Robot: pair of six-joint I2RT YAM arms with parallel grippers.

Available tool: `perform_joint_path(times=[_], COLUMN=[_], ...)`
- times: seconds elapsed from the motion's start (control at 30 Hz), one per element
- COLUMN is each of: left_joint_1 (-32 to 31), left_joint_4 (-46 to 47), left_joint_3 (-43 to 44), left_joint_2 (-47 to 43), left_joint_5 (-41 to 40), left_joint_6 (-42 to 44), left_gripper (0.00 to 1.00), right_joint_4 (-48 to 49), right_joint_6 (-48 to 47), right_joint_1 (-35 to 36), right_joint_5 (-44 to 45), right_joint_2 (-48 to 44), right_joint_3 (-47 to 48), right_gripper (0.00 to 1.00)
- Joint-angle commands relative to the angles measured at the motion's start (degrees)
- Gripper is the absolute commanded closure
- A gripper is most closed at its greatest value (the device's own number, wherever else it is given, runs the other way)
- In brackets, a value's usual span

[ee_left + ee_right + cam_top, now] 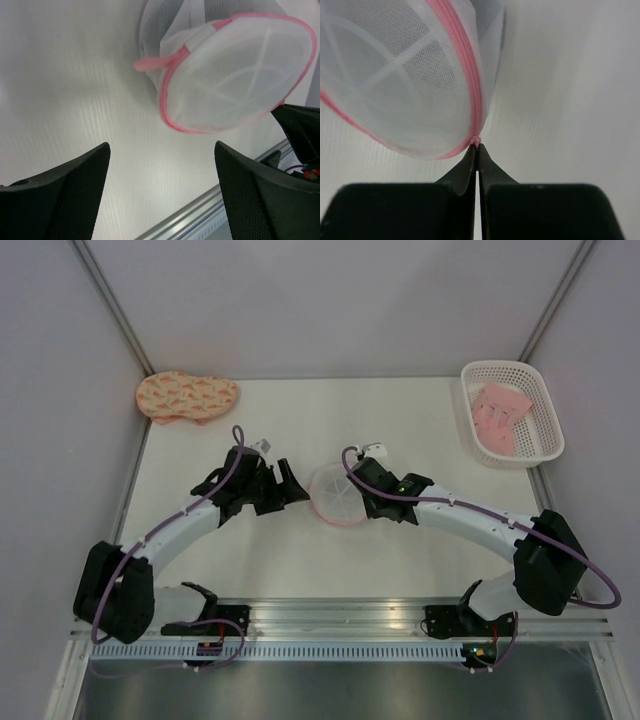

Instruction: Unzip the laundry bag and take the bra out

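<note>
The laundry bag (pixel 335 498), a round white mesh pouch with a pink zipper rim, is tilted up off the table at mid-table. In the right wrist view my right gripper (pixel 477 146) is shut on a small pink piece at the end of the zipper (pixel 465 75), at the bag's (pixel 395 75) lower edge. From above, this gripper (pixel 353 492) meets the bag's right side. My left gripper (pixel 161 150) stands open and holds nothing, short of the bag (pixel 235 75) and its pink loop tab (pixel 152 62); from above it (pixel 292 484) is just left of the bag. The bra is at the back left.
A white lattice basket (pixel 500 366) holding a pink garment (pixel 500 415) stands at the back right. The peach patterned padded bra (pixel 187 397) lies at the back left. An aluminium rail (pixel 340 615) runs along the near edge, and walls close in the sides and back.
</note>
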Motion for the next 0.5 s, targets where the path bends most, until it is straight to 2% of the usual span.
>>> perform_joint_path(times=[0.0,0.07,0.1,0.2,0.3,0.47], left_joint_1=[0.19,-0.34,-0.6,-1.83,-3.41,-4.91], left_joint_4=[-1.14,-0.61,-0.61,-0.17,0.79,4.48], left_joint_3=[-8.97,-12.51,-15.23,-19.28,-21.58,-25.0], left_joint_2=[-12.79,-20.09,-22.2,-28.36,-31.45,-30.76], left_joint_5=[-5.32,-3.84,-3.22,-0.67,0.65,-0.4], left_joint_6=[-10.53,-13.19,-15.46,-20.12,-23.48,-28.04], left_gripper=[0.11,0.11,0.1,0.1,0.09,0.09], right_joint_4=[1.38,5.15,6.82,13.76,19.82,23.98], right_joint_6=[-2.4,-3.64,-4.6,-3.21,1.43,3.74], right_joint_1=[1.31,2.46,2.63,4.04,4.92,5.71], right_joint_5=[-9.11,-19.04,-30.41,-45.32,-50.28,-49.6], right_joint_2=[-1.76,-1.85,-1.5,-0.27,0.52,0.69], right_joint_3=[-0.43,-0.69,-0.95,-0.69,-1.48,-2.63], right_gripper=[1.0,0.99,1.0,0.99,1.0,0.99])
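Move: The right hand already pinches the laundry bag's pink zipper edge; the bag's middle lies about 7 cm to its left, 5 cm ahead and slightly lower. The open left gripper waits roughly 17 cm to the right hand's left and 3 cm farther out. From the left hand, the bag's middle is some 9 cm right, 2 cm ahead and 4 cm below, and the pinched edge about 17 cm right and 3 cm back. Leftward and back in one quick sweep of some 17 cm, rising slightly late on, the right hand carries its pinched edge towards the left gripper, rolling its left side up and turning counter-clockwise, about 30 degrees each. The left hand, still wide open, pulls back about 10 cm with a little rise and dip, rolling its left side down, fingers still facing the bag. ##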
